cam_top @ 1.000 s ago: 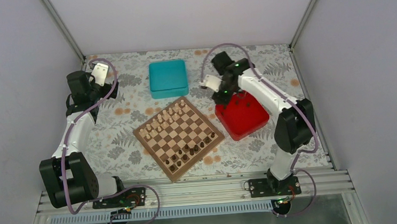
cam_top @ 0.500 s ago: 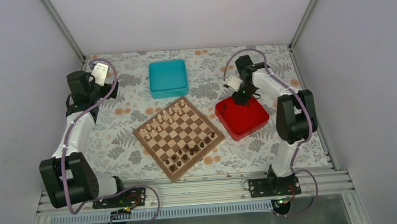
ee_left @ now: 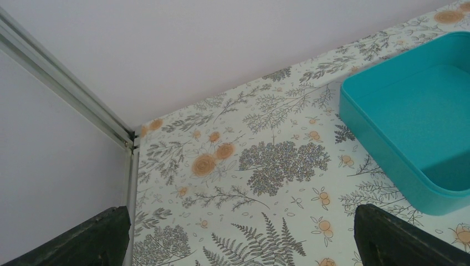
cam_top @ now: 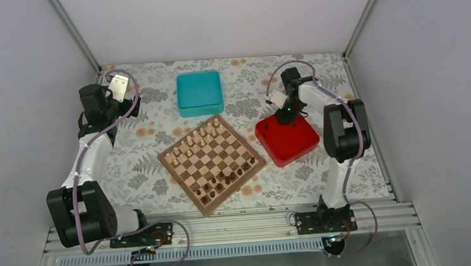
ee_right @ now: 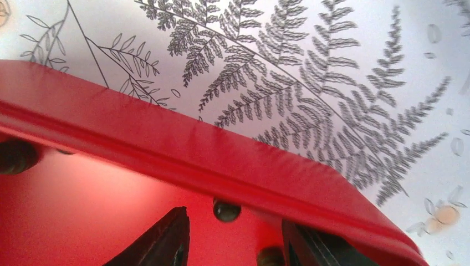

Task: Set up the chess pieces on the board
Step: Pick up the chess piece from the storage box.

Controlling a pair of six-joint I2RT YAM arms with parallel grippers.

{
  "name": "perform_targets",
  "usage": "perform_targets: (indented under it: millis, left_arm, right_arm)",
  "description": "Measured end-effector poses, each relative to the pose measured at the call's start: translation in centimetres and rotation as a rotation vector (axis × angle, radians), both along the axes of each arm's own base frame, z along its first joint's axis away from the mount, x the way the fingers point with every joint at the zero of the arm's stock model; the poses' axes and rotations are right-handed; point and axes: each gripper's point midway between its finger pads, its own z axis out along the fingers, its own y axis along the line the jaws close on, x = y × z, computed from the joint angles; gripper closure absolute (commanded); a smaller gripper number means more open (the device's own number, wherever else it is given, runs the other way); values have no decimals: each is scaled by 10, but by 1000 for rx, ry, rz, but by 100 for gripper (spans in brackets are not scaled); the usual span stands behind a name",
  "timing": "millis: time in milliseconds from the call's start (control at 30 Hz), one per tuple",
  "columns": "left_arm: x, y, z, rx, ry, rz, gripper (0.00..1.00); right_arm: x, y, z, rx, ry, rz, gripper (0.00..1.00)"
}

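Observation:
The board [cam_top: 213, 163] lies at the table's middle, turned diagonally. Dark chess pieces [cam_top: 227, 177] stand along its near right side and pale ones [cam_top: 195, 138] along its far left side. My right gripper [cam_top: 284, 115] is down inside the far corner of the red tray [cam_top: 297, 146]. In the right wrist view it [ee_right: 235, 241] is open, and one dark piece [ee_right: 226, 210] rests against the tray's wall [ee_right: 166, 144] just beyond its fingertips. Another dark piece [ee_right: 270, 256] sits near the right finger [ee_right: 310, 244]. My left gripper [cam_top: 118, 85] is at the far left, wide open [ee_left: 238, 244] and empty.
A teal box [cam_top: 199, 92] stands behind the board, and its corner [ee_left: 421, 127] shows in the left wrist view. One more dark piece [ee_right: 15, 156] lies at the tray's left. The enclosure's walls and frame posts [ee_left: 66, 94] bound the patterned table.
My right arm has swung right from beside the board's far corner to the tray's far corner and lowered in, its jaws a little wider. The left arm has not moved.

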Motion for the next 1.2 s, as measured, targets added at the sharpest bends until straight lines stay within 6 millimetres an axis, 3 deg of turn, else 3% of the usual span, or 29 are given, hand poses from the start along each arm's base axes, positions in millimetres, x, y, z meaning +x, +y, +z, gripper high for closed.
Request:
perform_targets:
  millis: [167, 400, 800, 1000, 1133, 1200]
  left_arm:
    - [0, 0, 0, 0, 0, 0, 0]
    - [0, 0, 0, 0, 0, 0, 0]
    - [0, 0, 0, 0, 0, 0, 0]
    - [0, 0, 0, 0, 0, 0, 0]
    - [0, 0, 0, 0, 0, 0, 0]
    - [0, 0, 0, 0, 0, 0, 0]
  right_arm:
    - [-3, 3, -16, 12, 41, 9, 56]
    - [-1, 6, -16, 29, 36, 15, 59]
    - [5, 12, -13, 61, 13, 26, 90]
    - [5, 12, -12, 62, 12, 28, 95]
    - [0, 12, -2, 61, 10, 30, 96]
    - [-4, 14, 13, 62, -5, 37, 96]
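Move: The dark chess piece to take stands on the red box's floor almost under the open right gripper: about 1 cm ahead, 1 cm left and 3 cm below its fingertips. Another piece lies some 4 cm to the right of it. Two more lie towards the box's left corner, about 7 and 9 cm left of the hand and 1 to 3 cm back. From the left gripper the target is roughly 60 cm right, 2 cm back and 21 cm down. Sink the open right gripper about 1.5 cm farther into the red box, so the fingertips straddle the piece. Ease it about 1 cm left while closing the fingers until they pinch the dark piece by its upper part, clear of the neighbour on the right. Then, keeping the pinch, start straight up, some 2.5 cm. ##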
